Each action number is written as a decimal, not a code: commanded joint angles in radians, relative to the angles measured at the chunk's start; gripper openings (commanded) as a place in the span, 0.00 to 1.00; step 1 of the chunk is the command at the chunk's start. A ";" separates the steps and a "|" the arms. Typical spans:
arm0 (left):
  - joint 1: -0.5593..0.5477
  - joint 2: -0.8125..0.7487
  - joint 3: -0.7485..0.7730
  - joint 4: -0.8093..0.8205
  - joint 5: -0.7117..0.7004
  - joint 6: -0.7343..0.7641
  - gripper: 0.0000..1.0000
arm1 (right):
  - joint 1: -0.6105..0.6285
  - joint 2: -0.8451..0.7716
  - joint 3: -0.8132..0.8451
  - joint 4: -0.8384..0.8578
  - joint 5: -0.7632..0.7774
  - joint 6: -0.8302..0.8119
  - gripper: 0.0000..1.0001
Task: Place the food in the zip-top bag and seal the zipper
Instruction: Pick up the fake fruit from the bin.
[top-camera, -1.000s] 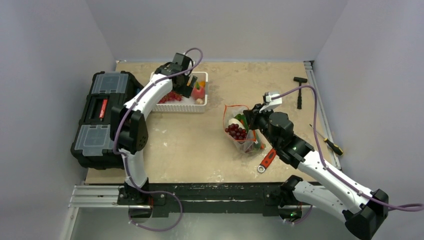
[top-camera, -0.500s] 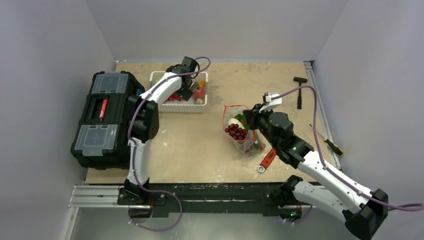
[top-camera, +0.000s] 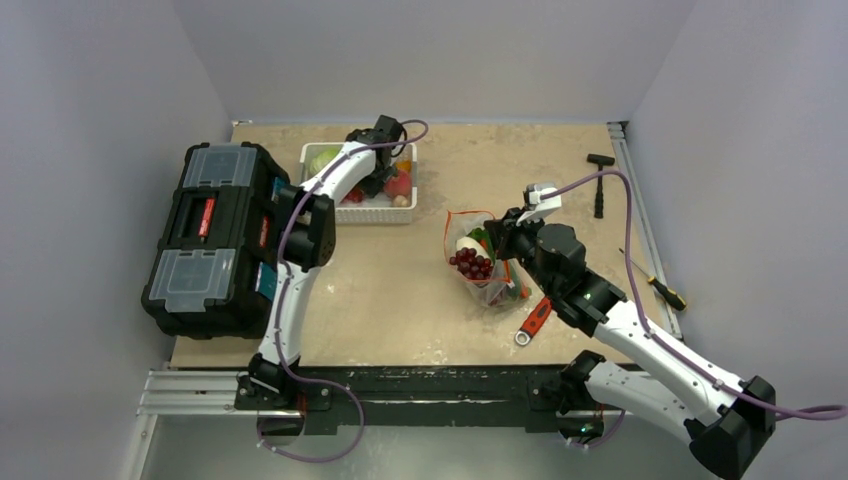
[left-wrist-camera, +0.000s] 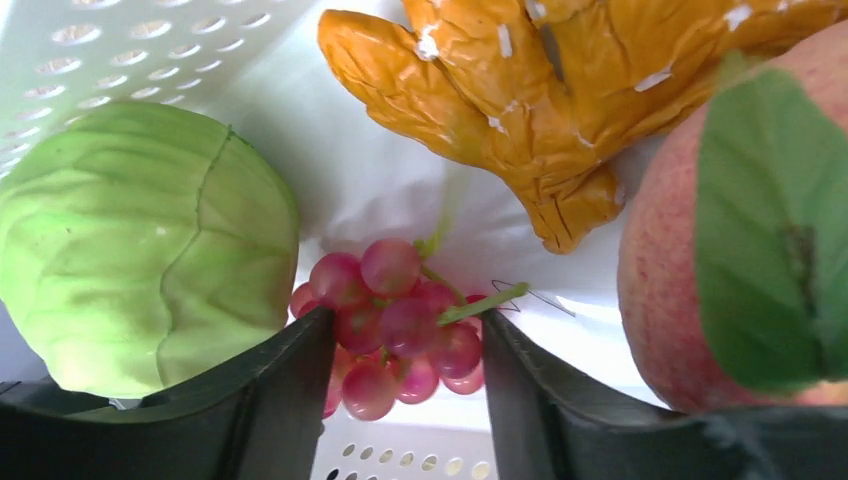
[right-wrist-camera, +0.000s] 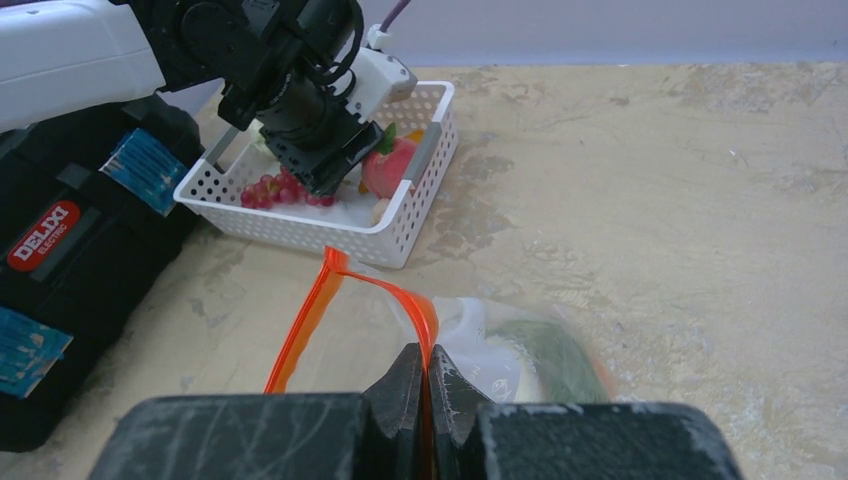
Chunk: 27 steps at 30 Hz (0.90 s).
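My left gripper (left-wrist-camera: 408, 335) is down inside the white basket (top-camera: 360, 213). Its fingers are closing around a bunch of red grapes (left-wrist-camera: 400, 315) that lies on the basket floor. Beside the bunch are a green cabbage (left-wrist-camera: 130, 240), a pink peach (left-wrist-camera: 670, 270) and a yellow-orange knobbly piece (left-wrist-camera: 520, 100). My right gripper (right-wrist-camera: 425, 362) is shut on the orange-red zipper (right-wrist-camera: 300, 320), holding the mouth of the clear zip-top bag (top-camera: 488, 285) up and open. Inside the bag lie dark red grapes (top-camera: 472, 263), a white radish (top-camera: 466, 243) and a green piece.
A black toolbox (top-camera: 210, 235) stands at the left, close to the basket. A red-handled wrench (top-camera: 535, 320) lies just below the bag. A black hammer (top-camera: 600, 180) and a screwdriver (top-camera: 665, 290) lie along the right edge.
The left arm has stretched further out and lowered its gripper into the basket, and its jaws have narrowed around the grapes. The right arm and the bag have not moved.
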 joint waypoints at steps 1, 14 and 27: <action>0.005 0.003 -0.018 -0.031 -0.032 0.019 0.49 | -0.001 -0.002 0.001 0.076 0.002 -0.016 0.00; 0.006 -0.202 -0.157 -0.012 -0.007 -0.072 0.02 | -0.001 0.016 0.007 0.071 -0.003 -0.016 0.00; 0.006 -0.543 -0.240 -0.009 0.017 -0.252 0.00 | -0.002 0.047 0.016 0.071 -0.006 -0.017 0.00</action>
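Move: The pink grapes in the bin already lie between the left hand's open fingers, their middle some 1 cm below the hand point, 1 cm back and 1 cm to its left. From this hand the cabbage stands about 9 cm to the left and 6 cm ahead, the orange pepper roughly 6 cm right and 5 cm ahead, the peach about 9 cm right and 1 cm ahead. From the right hand, the grapes lie some 30 cm left, 20 cm ahead and 18 cm down. The grapes are pinched by the left fingers, which close from about half open to nearly shut while the hand settles slightly lower, backward and left. It then carries them up, slowly and then fast, ending about 11 cm above its start and drawn back some 5 cm towards the bin's near side. The wrist swings the fingertips forward about 10 degrees late in the lift. ##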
